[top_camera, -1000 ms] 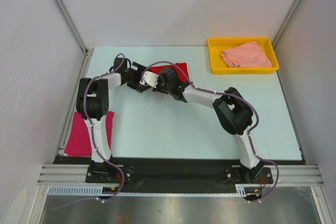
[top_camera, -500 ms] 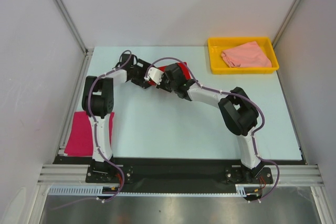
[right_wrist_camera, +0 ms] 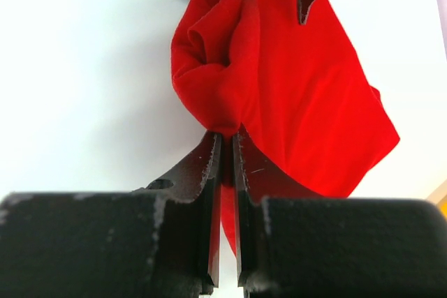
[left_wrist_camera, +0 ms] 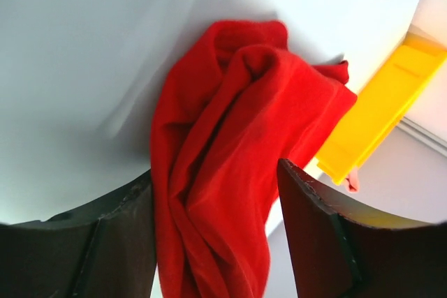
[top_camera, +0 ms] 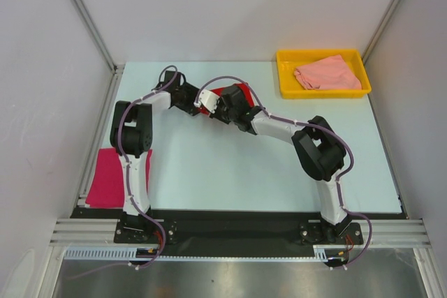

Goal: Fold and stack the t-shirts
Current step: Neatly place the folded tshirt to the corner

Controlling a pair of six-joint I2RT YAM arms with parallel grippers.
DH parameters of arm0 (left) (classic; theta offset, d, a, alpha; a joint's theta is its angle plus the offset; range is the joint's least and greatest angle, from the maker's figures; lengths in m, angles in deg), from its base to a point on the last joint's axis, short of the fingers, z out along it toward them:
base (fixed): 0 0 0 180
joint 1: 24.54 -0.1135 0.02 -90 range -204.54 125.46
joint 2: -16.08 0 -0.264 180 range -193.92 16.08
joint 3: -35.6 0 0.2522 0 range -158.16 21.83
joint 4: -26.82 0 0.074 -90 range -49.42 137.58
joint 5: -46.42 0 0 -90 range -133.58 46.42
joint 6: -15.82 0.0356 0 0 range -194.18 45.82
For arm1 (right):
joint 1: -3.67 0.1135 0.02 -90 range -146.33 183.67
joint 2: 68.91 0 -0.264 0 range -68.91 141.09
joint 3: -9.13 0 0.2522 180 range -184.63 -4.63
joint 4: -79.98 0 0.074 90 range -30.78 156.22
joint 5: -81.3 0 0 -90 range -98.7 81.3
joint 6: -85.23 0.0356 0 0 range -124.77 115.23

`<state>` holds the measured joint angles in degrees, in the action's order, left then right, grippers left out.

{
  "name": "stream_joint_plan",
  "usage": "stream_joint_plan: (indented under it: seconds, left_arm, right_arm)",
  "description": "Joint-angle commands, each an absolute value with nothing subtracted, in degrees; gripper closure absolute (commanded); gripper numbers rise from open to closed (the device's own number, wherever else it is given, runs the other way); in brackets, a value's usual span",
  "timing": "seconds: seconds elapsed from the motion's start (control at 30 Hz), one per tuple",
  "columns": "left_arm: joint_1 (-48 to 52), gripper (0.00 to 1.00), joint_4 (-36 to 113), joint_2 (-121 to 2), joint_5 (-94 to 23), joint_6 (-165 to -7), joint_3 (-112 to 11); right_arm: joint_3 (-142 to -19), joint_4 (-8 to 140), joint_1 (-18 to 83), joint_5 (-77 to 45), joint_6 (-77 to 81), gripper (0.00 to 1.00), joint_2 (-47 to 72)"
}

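The bright red t-shirt [top_camera: 235,91] hangs bunched at the back middle of the table. My right gripper [right_wrist_camera: 225,137] is shut on a fold of this red t-shirt [right_wrist_camera: 293,82]. My left gripper [left_wrist_camera: 215,172] straddles a hanging wad of the red t-shirt [left_wrist_camera: 237,123]; its jaws stand apart, and the right jaw is clear of the cloth. In the top view the left gripper [top_camera: 202,101] and right gripper [top_camera: 222,105] meet at the shirt's left side. A magenta t-shirt [top_camera: 103,178] lies folded at the left edge. A salmon t-shirt [top_camera: 325,73] lies in the tray.
The yellow tray [top_camera: 285,80] stands at the back right corner and also shows as the yellow tray [left_wrist_camera: 380,109] in the left wrist view. Both arms reach over the table's middle toward the back. White walls close in the table's left, back and right sides.
My left gripper has moved back and right onto the red shirt, and its jaws have narrowed around the cloth. The right gripper kept its hold and shifted slightly to the right.
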<state>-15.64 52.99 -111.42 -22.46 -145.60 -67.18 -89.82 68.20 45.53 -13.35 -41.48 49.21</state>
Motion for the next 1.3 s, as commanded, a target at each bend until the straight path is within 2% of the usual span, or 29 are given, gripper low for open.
stream_joint_plan:
  seconds: [0.0, 0.3, 0.53, 0.63, 0.73, 0.77, 0.8, 0.83, 0.87, 0.93, 1.03, 1.1, 1.27]
  left_arm:
    - [-15.40, 0.32, 57.72, -113.03, -29.34, -140.29, -69.13]
    - [-15.31, 0.31, 52.19, -113.20, -28.99, -139.05, -66.93]
    - [-15.32, 0.33, 52.10, -114.70, -28.90, -139.13, -68.08]
    - [-15.31, 0.43, 51.31, -115.49, -28.03, -139.31, -68.17]
    - [-15.49, 0.79, 49.64, -115.76, -27.06, -138.79, -67.90]
    - [-15.49, 0.99, 49.29, -115.67, -26.97, -138.44, -68.08]
    - [-15.49, 1.00, 48.85, -115.06, -27.32, -137.39, -68.08]
    - [-15.40, 1.00, 49.45, -114.62, -27.93, -136.86, -68.16]
    - [-15.32, 1.00, 50.33, -113.74, -28.46, -136.24, -68.08]
    - [-15.23, 1.00, 52.17, -109.97, -30.83, -134.13, -66.85]
    - [-15.40, 1.00, 56.65, -104.34, -34.95, -129.57, -64.91]
    - [-15.67, 1.00, 60.52, -101.45, -36.89, -126.93, -63.96]
    - [-16.63, 1.00, 67.99, -90.74, -43.21, -123.32, -60.87]
  right_arm:
    - [-90.06, 71.05, 45.24, -14.50, -40.19, 1.00, 44.64]
    - [-89.89, 71.14, 45.06, -15.38, -39.05, 1.00, 44.12]
    - [-89.80, 71.32, 44.89, -15.47, -38.69, 1.00, 43.85]
    - [-89.89, 71.23, 44.80, -15.65, -38.69, 1.00, 43.68]
    - [-89.54, 70.79, 44.71, -15.82, -37.82, 1.00, 43.50]
    - [-89.62, 70.62, 44.71, -15.65, -36.51, 0.96, 43.41]
    - [-89.62, 70.35, 44.80, -15.47, -35.54, 0.89, 43.24]
    - [-89.36, 70.09, 44.71, -14.95, -34.49, 0.59, 42.98]
    - [-88.93, 70.09, 44.71, -12.59, -33.26, 0.44, 42.54]
    - [-86.57, 69.91, 44.45, -8.81, -27.81, 0.23, 40.26]
    - [-84.27, 61.61, 43.66, -5.55, -18.85, 0.16, 35.78]
    - [-81.47, 58.67, 44.01, -5.01, -15.16, 0.06, 32.62]
    - [-72.06, 50.86, 46.99, -2.99, -9.79, 0.04, 17.25]
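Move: The red folded t-shirt's left end already runs between the left hand's part-open fingers, its bunched edge about 2 cm ahead and 2 cm below; the shirt's middle is some 4 cm ahead and 9 cm to the right, 3 cm below. From that hand the magenta shirt lies about 27 cm left and 26 cm back, the yellow bin 42 cm right and 15 cm ahead. The right hand still pinches the shirt, whose middle is about 5 cm ahead, 4 cm right and 8 cm below. The left hand eases a centimetre or two forward, dips about 1.5 cm and shuts its fingers on the bunched left end of the red t-shirt, while the right hand keeps its pinch almost in place, rising only a little. Once the left has hold, the right opens wide, lets go and draws off right and back by about 10 cm, rising and turning some 20 degrees clockwise, and the left pulls its gripped end back, left and up, its left side tilting up. ##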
